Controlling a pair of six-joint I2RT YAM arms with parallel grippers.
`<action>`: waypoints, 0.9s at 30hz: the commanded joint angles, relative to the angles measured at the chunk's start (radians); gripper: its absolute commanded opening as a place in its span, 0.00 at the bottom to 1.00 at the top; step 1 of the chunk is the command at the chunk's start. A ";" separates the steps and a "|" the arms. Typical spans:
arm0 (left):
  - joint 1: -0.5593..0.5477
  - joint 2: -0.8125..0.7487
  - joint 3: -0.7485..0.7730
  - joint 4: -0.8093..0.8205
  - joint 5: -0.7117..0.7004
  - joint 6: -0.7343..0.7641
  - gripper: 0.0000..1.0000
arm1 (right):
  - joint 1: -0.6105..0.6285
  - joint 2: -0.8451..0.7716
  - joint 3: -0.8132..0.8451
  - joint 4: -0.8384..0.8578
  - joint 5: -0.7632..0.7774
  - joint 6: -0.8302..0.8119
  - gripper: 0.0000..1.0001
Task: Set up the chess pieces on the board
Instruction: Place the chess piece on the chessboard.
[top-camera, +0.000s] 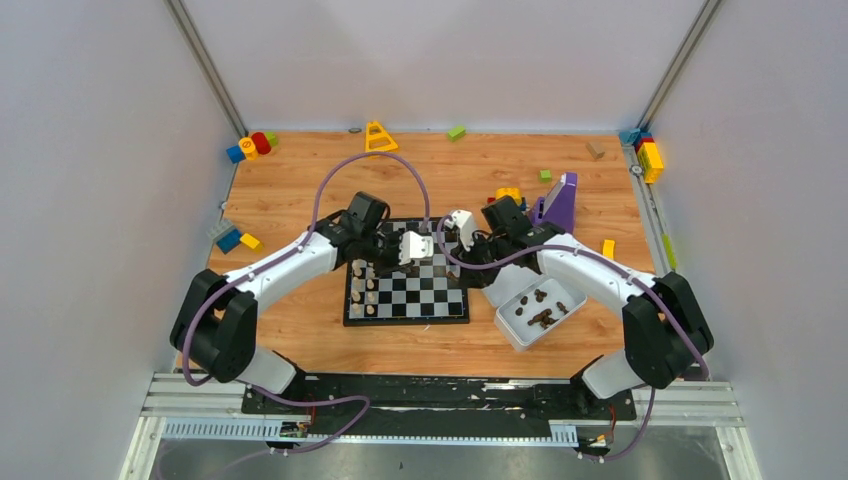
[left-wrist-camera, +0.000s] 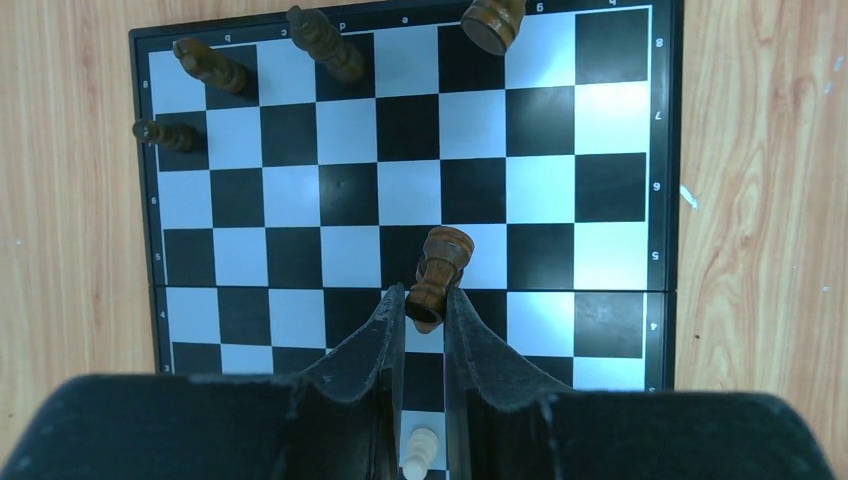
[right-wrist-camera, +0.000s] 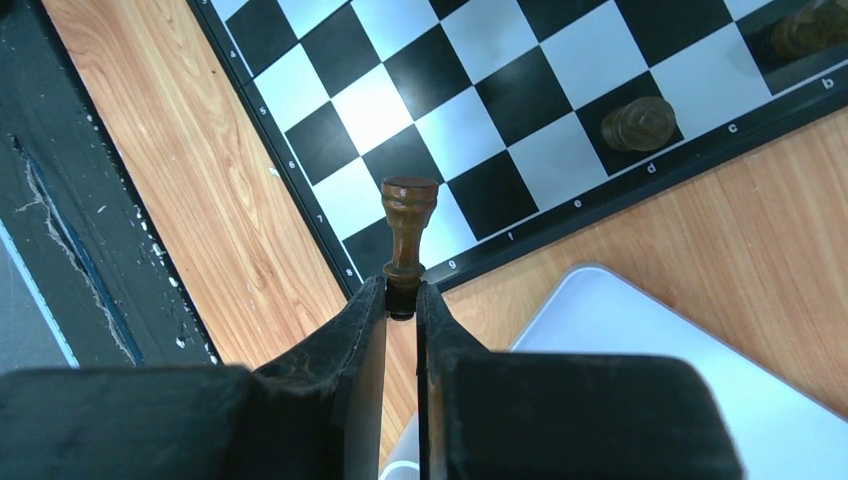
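Note:
The board (top-camera: 440, 305) lies mid-table, checked black and light grey. In the left wrist view my left gripper (left-wrist-camera: 425, 305) is shut on a dark brown chess piece (left-wrist-camera: 440, 270), hanging above the board (left-wrist-camera: 610, 200). Dark pieces (left-wrist-camera: 325, 42) stand along its far rows, and a cream piece (left-wrist-camera: 420, 455) shows below between the fingers. In the right wrist view my right gripper (right-wrist-camera: 401, 292) is shut on the top of another dark brown piece (right-wrist-camera: 408, 225), held over the board's corner (right-wrist-camera: 420, 130). A dark piece (right-wrist-camera: 640, 122) stands near that edge. Cream pieces (top-camera: 365, 285) fill the board's left columns.
A white tray (top-camera: 517, 335) with several dark pieces (top-camera: 541, 318) sits right of the board; its pale lid (right-wrist-camera: 650, 340) lies under my right gripper. Toy blocks (top-camera: 250, 146) are scattered along the back and sides, with a purple block (top-camera: 560, 205) behind the right arm.

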 joint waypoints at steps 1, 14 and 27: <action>-0.042 0.013 0.010 0.052 -0.112 0.007 0.06 | -0.018 -0.040 0.012 -0.004 0.029 0.009 0.00; -0.200 0.137 0.086 0.023 -0.407 -0.021 0.09 | -0.096 -0.064 -0.004 -0.014 0.021 0.026 0.00; -0.351 0.305 0.261 -0.128 -0.564 -0.071 0.12 | -0.158 -0.074 -0.011 -0.011 0.006 0.021 0.00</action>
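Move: On the board's right-hand back row, the empty square e8 lies about 11 cm right of the left hand, 1 cm ahead and some 9 cm below. Of the dark pieces standing there, the d8 one is roughly 3 cm ahead and 11 cm right, the b8 one 8 cm ahead and 11 cm right. From the right hand, e8 is about 5 cm ahead and 3 cm left, the white lid 6 cm ahead and 8 cm right. Lowering its dark piece about 5 cm over the middle of the board, the left hand also works some 4 cm right towards the back row, mostly late on, tipping its fingers from slanting right to pointing nearly straight down. The right hand, still gripping its own dark piece, backs away rightward and forward by about 5 cm, towards the white lid, turning slightly clockwise. ##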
